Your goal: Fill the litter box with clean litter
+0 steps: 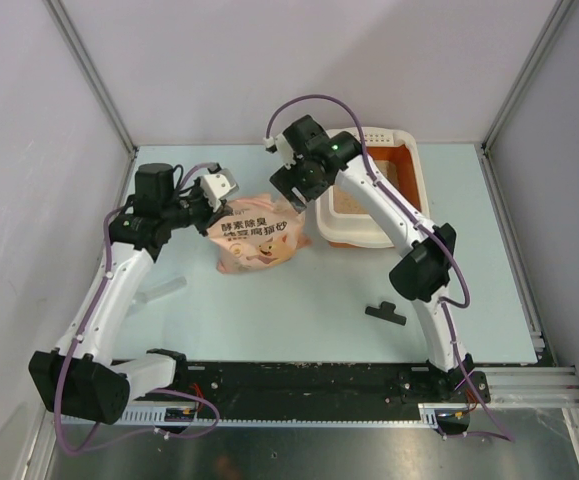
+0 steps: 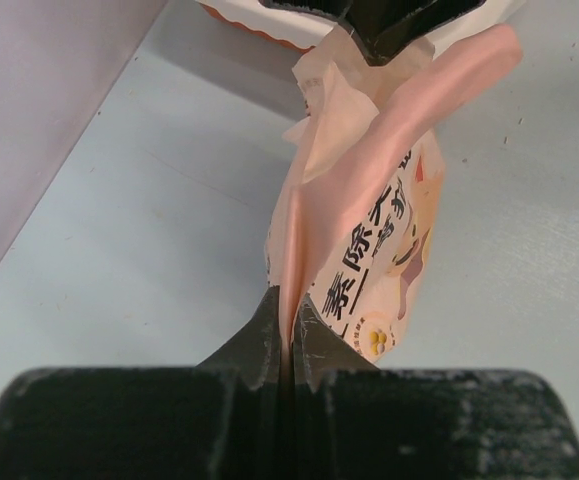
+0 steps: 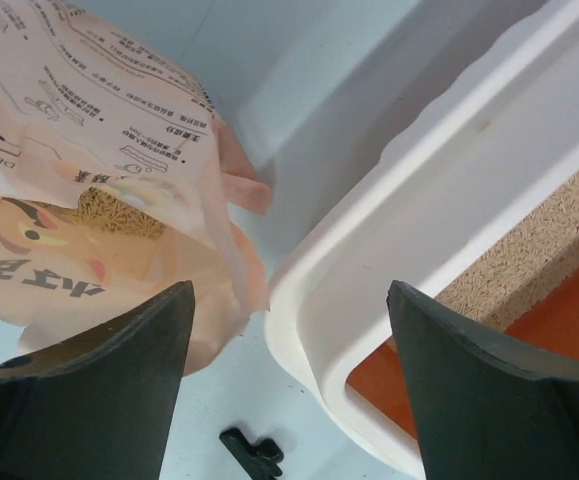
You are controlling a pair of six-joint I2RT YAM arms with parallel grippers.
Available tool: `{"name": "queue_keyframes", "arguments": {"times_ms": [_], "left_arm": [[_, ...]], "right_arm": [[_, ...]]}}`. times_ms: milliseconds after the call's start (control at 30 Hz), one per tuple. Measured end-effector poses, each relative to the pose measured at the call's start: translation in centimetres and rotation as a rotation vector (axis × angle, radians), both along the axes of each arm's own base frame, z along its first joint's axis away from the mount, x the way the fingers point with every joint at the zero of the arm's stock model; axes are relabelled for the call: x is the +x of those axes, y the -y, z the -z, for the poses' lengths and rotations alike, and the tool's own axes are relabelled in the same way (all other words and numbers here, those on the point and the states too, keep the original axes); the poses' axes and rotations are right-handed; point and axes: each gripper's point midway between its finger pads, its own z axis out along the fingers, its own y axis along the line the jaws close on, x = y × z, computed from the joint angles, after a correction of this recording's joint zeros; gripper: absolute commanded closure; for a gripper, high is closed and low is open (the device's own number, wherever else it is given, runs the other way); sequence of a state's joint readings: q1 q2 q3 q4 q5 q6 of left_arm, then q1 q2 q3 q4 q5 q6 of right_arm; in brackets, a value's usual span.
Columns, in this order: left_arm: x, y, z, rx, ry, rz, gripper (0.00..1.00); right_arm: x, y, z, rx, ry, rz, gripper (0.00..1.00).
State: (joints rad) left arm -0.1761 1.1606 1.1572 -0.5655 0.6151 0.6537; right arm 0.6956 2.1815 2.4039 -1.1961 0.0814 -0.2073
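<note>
The pink-peach bag of clean litter (image 1: 259,238) lies on the table left of the litter box (image 1: 354,236). My left gripper (image 1: 215,206) is shut on the bag's top left edge, and the pink film is pinched between its fingertips (image 2: 289,312). Open and empty, my right gripper (image 1: 295,190) hovers over the gap between bag and box (image 3: 289,290). The bag's mouth (image 3: 109,212) gapes and shows tan granules inside. Tan litter (image 3: 559,232) lies in the litter box (image 3: 419,200) over its orange floor.
A small black clip (image 1: 386,313) lies on the table in front of the box, also in the right wrist view as the clip (image 3: 252,452). Grey walls close in the table at left, back and right.
</note>
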Motion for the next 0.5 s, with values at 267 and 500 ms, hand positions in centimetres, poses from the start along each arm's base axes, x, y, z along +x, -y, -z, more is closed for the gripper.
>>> {"name": "queue_keyframes", "arguments": {"times_ms": [267, 500], "left_arm": [[0.7, 0.5, 0.1, 0.0, 0.015, 0.012, 1.0], [3.7, 0.9, 0.2, 0.0, 0.075, 0.0, 1.0]], "right_arm": [[-1.2, -1.0, 0.6, 0.04, -0.068, -0.04, 0.9], [-0.8, -1.2, 0.1, 0.061, -0.06, -0.013, 1.0]]}}
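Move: The right hand, wide open, hangs over the litter bag's upper right corner, which is about 1 cm back, 1 cm left and 1 cm below. From that hand the bag's body lies roughly 4 cm back, 8 cm left and 12 cm down, and the litter box's middle about 11 cm ahead, 18 cm right and 16 cm down. From the left hand, already pinching the upper left corner, the right corner is some 7 cm ahead, 14 cm right and 6 cm lower. Drawing back and left by only about 1.5 cm in all and dipping slightly, the right hand shuts its wide-open fingers and pinches the bag's upper right corner, then starts to ease up again. The left hand keeps its grip on the left corner and, mostly in the latter half, carries it forward some 4 cm, slightly to the right. ##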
